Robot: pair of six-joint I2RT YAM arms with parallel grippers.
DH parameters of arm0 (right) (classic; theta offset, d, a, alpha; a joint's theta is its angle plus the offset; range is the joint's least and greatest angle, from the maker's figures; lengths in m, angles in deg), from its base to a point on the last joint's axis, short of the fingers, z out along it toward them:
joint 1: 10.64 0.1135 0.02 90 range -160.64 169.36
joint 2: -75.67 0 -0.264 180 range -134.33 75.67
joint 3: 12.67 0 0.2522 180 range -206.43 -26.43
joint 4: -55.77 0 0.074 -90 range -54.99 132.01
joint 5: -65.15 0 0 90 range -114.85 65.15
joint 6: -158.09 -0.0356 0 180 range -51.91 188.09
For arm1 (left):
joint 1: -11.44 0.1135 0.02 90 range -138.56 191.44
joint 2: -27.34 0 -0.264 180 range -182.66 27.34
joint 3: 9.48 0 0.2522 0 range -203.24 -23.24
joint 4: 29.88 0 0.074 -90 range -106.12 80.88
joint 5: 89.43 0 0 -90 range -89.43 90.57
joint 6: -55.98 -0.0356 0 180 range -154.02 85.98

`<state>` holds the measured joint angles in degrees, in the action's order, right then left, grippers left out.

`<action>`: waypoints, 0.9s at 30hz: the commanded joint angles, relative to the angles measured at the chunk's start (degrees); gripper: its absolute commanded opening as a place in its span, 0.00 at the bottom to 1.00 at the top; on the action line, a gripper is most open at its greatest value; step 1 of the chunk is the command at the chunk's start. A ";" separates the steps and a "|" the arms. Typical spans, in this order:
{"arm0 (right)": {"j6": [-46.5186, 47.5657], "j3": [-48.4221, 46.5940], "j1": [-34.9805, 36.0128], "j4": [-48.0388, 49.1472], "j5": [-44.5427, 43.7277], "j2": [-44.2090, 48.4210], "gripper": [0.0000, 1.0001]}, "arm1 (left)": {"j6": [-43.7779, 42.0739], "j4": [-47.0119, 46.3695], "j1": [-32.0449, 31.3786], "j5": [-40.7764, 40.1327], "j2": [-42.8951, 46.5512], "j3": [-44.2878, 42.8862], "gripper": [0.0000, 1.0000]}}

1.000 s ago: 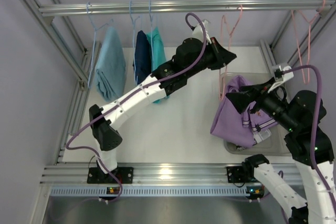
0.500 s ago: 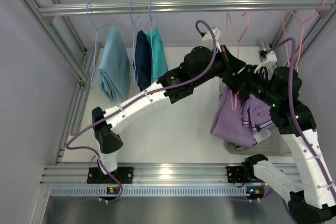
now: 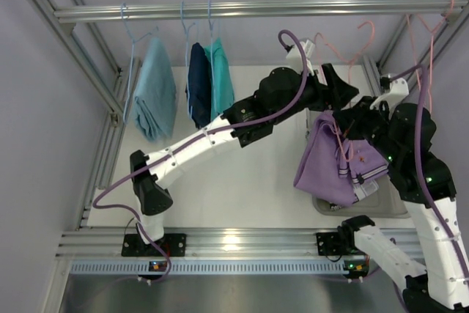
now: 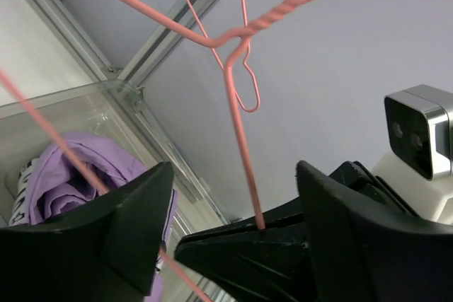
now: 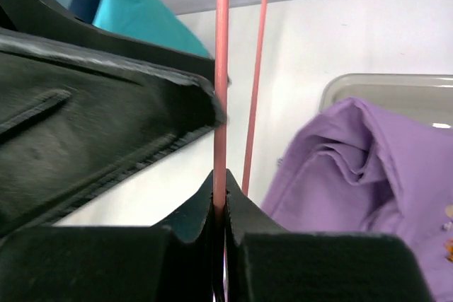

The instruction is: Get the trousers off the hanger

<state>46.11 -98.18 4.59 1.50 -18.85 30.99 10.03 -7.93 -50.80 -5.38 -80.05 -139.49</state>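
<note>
The pink hanger (image 3: 338, 137) carries the purple trousers (image 3: 328, 166), which hang down over the bin at the right. My right gripper (image 5: 220, 206) is shut on one thin pink wire of the hanger (image 5: 221, 68), with the trousers (image 5: 368, 167) just to its right. The left gripper (image 4: 236, 167) is open; the hanger's wire (image 4: 237, 111) runs between its fingers (image 4: 134, 224) without touching them. In the top view the left gripper (image 3: 337, 98) and the right gripper (image 3: 356, 119) meet at the hanger's neck. The hook's tip is hard to make out.
A metal rail (image 3: 249, 10) crosses the back. Light-blue hangers there hold a pale blue (image 3: 154, 89), a navy (image 3: 198, 78) and a teal garment (image 3: 220, 71). Another pink hanger (image 3: 427, 56) hangs at the far right. A clear bin (image 3: 392, 207) sits under the trousers.
My left gripper has opened and let go of the hanger. The right gripper came in and shut on the hanger's wire. Hanger and both grippers shifted to the right.
</note>
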 commanded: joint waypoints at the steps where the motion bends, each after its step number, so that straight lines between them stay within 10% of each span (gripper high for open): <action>1: 3.51 -3.40 -0.55 -3.43 -5.74 1.62 0.00 | -1.95 -1.51 0.27 0.25 2.54 -0.12 0.82; 3: 4.74 -4.10 -0.55 -4.39 -6.52 2.14 0.00 | -2.83 -1.33 0.45 -0.02 3.41 0.40 0.99; 15: 10.81 -7.88 -0.46 -9.41 -14.35 5.84 0.00 | -12.05 -3.89 4.22 9.72 13.70 8.66 0.99; 27: 16.79 -19.56 -2.82 -8.79 -11.02 -8.03 0.00 | -24.54 17.12 16.17 10.61 15.98 2.34 0.99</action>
<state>60.73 -113.61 3.91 -7.66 -31.83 26.62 -10.10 2.95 -36.70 4.10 -66.24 -135.03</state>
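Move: The emptied pink hanger is already pinched in the right fingers; the parked hangers it is taken towards hang about 17 cm to that hand's right, 9 cm ahead and 5 cm higher. The purple trousers lie in the box some 8 cm ahead, 7 cm right and 32 cm below. From the left hand, the teal trousers hang roughly 25 cm left, 6 cm ahead and 12 cm lower, with the navy trousers about 31 cm left, 7 cm ahead and 10 cm lower. The pink hanger goes with the right hand, pinched by its wire throughout, about 5 cm right and 5 cm up towards the parked hangers, first easing back, then forward again, while the wrist rolls some 15 degrees. The left fingers, already parted, spread fully; that hand lingers, then swings about 13 cm left and 5 cm forward, away from the hanger towards the teal trousers. ##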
